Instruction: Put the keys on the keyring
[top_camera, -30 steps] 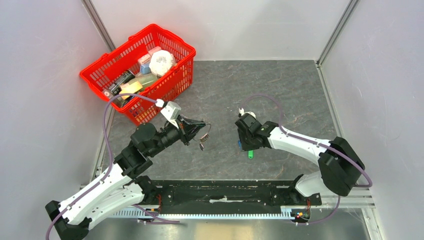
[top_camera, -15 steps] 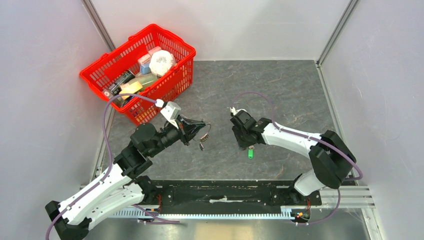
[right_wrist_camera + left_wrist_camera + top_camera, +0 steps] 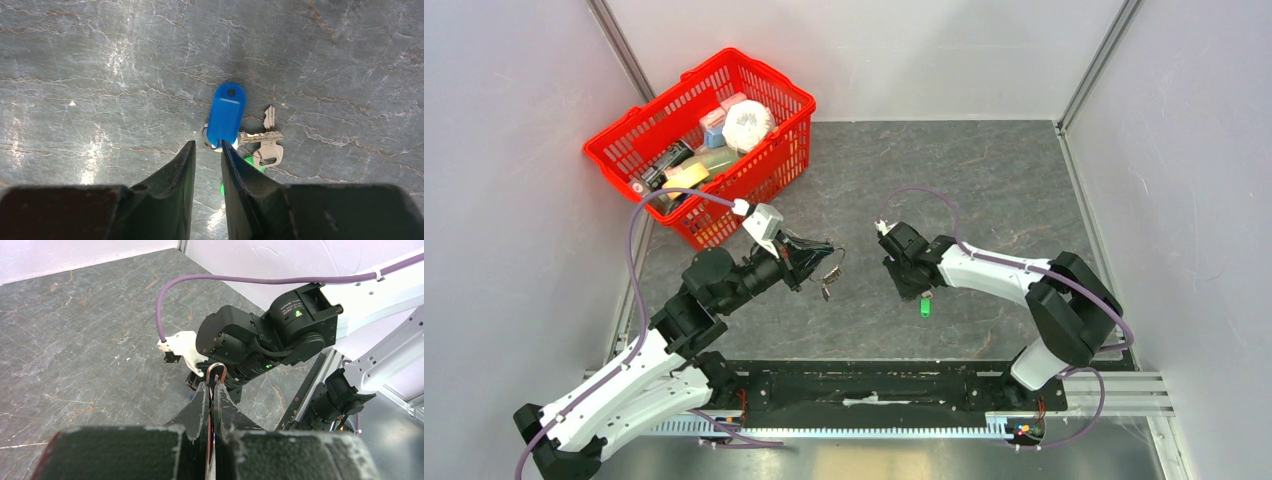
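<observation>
My left gripper (image 3: 827,251) is shut on the keyring (image 3: 837,262), a thin silver wire ring with small silver keys (image 3: 827,282) dangling below it, held above the table. In the left wrist view the ring's loop (image 3: 217,371) sticks out past the shut fingertips (image 3: 202,396). My right gripper (image 3: 911,287) points down over loose keys lying on the table. In the right wrist view its jaws (image 3: 208,146) stand a narrow gap apart and empty. Just beyond the tips lie a blue-headed key (image 3: 226,114), a plain silver key (image 3: 267,146) and a green-headed one (image 3: 248,162), also seen from above (image 3: 925,306).
A red basket (image 3: 774,76) full of household items stands at the back left, near the left arm. A black rail (image 3: 874,386) runs along the near edge between the arm bases. Grey walls close in both sides.
My right wrist has shifted a little to the left and away from the base, staying over the loose keys. The left arm and the keyring have not moved.
</observation>
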You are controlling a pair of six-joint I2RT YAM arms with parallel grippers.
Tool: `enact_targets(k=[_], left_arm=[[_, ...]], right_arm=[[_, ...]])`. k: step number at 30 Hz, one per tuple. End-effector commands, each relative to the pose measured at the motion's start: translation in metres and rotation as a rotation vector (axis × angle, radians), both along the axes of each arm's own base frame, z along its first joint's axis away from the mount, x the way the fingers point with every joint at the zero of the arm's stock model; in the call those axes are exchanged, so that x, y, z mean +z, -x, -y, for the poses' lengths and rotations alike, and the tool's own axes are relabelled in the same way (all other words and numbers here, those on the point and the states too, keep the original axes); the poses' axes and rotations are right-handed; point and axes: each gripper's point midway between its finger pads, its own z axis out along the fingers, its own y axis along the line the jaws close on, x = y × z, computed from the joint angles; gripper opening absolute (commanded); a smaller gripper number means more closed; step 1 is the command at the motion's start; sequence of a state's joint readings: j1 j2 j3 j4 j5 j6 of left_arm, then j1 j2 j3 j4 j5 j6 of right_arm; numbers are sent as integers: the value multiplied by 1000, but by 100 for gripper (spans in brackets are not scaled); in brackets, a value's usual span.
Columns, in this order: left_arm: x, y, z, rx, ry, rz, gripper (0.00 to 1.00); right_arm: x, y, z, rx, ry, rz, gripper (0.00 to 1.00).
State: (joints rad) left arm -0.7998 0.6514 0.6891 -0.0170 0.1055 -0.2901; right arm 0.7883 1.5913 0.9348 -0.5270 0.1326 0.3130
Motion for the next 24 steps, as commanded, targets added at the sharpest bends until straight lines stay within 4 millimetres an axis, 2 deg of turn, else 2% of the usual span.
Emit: enact_targets(k=[1,13,18,24], left_arm=[[31,2,-4,9,69,44,2],[33,2,-5,13,71,48,2],[32,2,-6,13,71,48,2],[33,3,-6,13,73,49,2]], right_arm=[[10,-13,-11,3,-16,44,32],[11,-19,-7,-27,8,60,25],[7,-18,-1,-50,38,57,18],[7,-17,-4,-47,23,45,8]])
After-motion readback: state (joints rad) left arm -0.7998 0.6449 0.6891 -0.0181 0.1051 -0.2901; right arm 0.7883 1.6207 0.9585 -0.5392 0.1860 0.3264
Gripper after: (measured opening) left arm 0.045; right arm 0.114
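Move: The blue tag lies about 2 cm ahead of the right hand and 2 cm below, with its small wire ring at the end nearer the fingertips. The loose keys stand some 4 cm to the right of the tag and level with it. The green tag is about 4 cm to the right of the hand and 1 cm back. From the left hand, the blue tag is roughly 6 cm ahead, 16 cm right and 30 cm below. The blue tag's ringed end is what the right fingers close in on: already low over the table and pointing steeply down, the hand creeps forward about 1 cm, almost level, while the gripper goes from roughly a third open to nearly shut. Its tips come together at that end of the tag and its wire ring. The left hand stays put, still gripping the keyring. ##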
